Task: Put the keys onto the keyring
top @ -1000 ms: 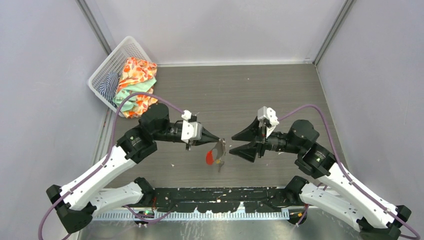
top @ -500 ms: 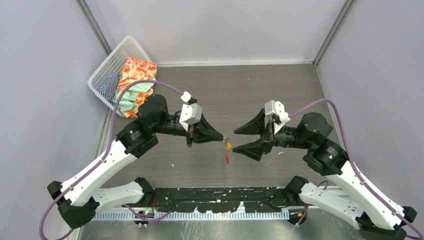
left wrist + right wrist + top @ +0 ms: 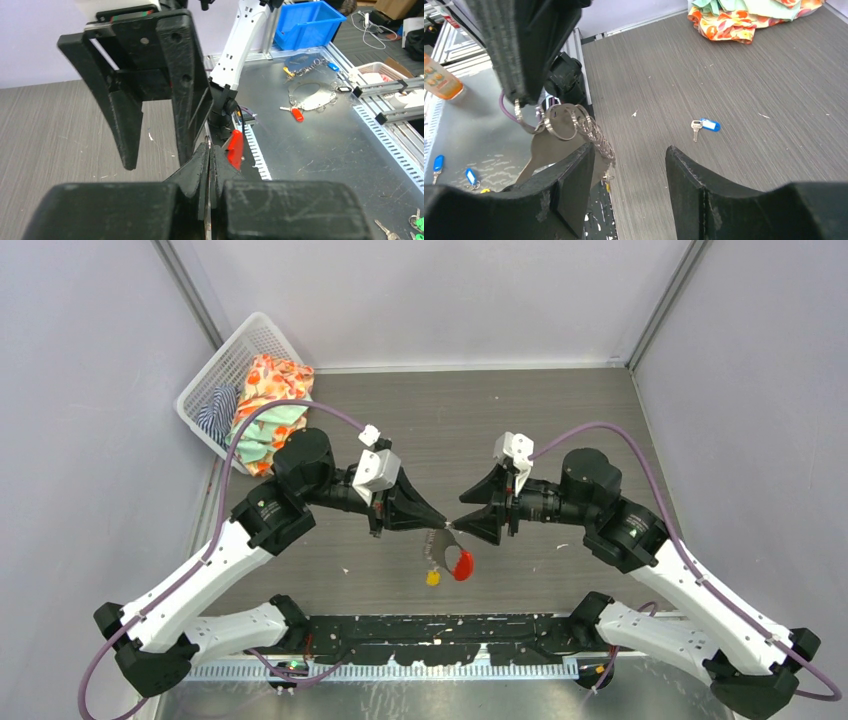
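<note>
The keyring (image 3: 438, 544), a grey ring-and-chain cluster with a red oval tag (image 3: 462, 565), hangs above the table. My left gripper (image 3: 446, 525) is shut on it. A yellow-headed key (image 3: 432, 578) dangles under the cluster. In the left wrist view the shut left gripper (image 3: 208, 148) pinches a thin metal piece, with the red tag (image 3: 235, 149) just beyond. My right gripper (image 3: 460, 512) stands open facing the left one, tip to tip. In the right wrist view the rings (image 3: 561, 120) and chain hang beside the right gripper's (image 3: 630, 149) left finger. The blue-headed key (image 3: 704, 125) lies on the table.
A white basket (image 3: 215, 368) with coloured cloths stands at the back left corner. Grey walls close in the table on three sides. A black rail (image 3: 400, 632) runs along the near edge between the arm bases. A metal bench (image 3: 325, 140) with other keys lies beyond it.
My right gripper has shifted only slightly, still close to the left gripper's tip. The keyring has swung, and its red tag now hangs lower right with the yellow key below. The left gripper stays shut.
</note>
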`<state>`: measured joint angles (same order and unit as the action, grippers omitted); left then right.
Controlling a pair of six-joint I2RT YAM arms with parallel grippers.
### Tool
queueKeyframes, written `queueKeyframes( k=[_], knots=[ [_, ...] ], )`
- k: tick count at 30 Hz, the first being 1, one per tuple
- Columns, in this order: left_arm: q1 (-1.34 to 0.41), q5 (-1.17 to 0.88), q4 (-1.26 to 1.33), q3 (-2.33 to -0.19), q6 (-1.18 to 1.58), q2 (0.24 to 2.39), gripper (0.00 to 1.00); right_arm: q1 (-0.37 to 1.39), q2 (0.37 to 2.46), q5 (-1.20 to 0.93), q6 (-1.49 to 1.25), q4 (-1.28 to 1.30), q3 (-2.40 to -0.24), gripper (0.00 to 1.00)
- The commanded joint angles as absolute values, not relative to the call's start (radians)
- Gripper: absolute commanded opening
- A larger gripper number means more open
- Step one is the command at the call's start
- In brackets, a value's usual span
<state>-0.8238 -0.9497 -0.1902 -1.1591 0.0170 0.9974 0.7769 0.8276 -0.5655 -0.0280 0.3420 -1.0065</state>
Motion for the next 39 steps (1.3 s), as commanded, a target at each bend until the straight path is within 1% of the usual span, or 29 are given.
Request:
queueKeyframes(
  k=[1,6,11,17,22,28,34,39],
  knots=[
    [-0.828,-1.021,-0.126,-1.206,-0.036,0.990,0.00,0.777,0.840,-0.514,-0.056,0.260,-1.045,0.58],
    [-0.828,-1.044,-0.164,-1.201,-0.110,0.990,0.00,0.777,0.834,-0.487,-0.125,0.210,-1.027,0.59],
    [-0.828,-1.046,-0.215,-1.199,-0.178,0.989,0.00,0.777,0.808,-0.472,-0.164,0.225,-1.019,0.60],
    [-0.827,-1.034,-0.248,-1.212,-0.220,0.991,0.00,0.776,0.770,-0.467,-0.116,0.372,-1.044,0.60],
    [-0.828,-1.013,-0.231,-1.211,-0.203,0.992,0.00,0.776,0.738,-0.589,-0.089,0.436,-1.048,0.67],
    [-0.828,-0.993,-0.209,-1.206,-0.173,0.999,0.00,0.776,0.741,-0.661,-0.136,0.368,-1.037,0.77],
    [-0.827,-0.982,-0.203,-1.207,-0.172,1.003,0.00,0.782,0.768,-0.642,-0.135,0.344,-1.037,0.80],
    [-0.828,-0.986,-0.201,-1.210,-0.171,1.006,0.00,0.797,0.790,-0.508,-0.123,0.337,-1.045,0.81]
  ],
)
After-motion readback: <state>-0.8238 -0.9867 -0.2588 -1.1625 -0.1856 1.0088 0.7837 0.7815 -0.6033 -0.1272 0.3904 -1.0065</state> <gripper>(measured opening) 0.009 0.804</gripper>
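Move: Hanging from the left fingertips is the keyring plate, its middle some 6 cm below that hand and about 2 cm back; the open right hand faces it, with the plate about 5 cm back, 4 cm left and 2 cm below. From the right hand, the red grip is roughly 7 cm back, 1 cm left and 3 cm lower, and the yellow key tag about 6 cm back, 7 cm left and 6 cm lower. Feeling its way beside the rings, the open right hand edges a little forward and up, then swings back about 4 cm and slightly right, towards the plate's side, easing forward a touch at the end while its fingers spread wider. The left hand stays shut on the keyring, sinks about 1 cm and rolls some 10 degrees, its forward side rising. No touch by the right fingers can be made out. ##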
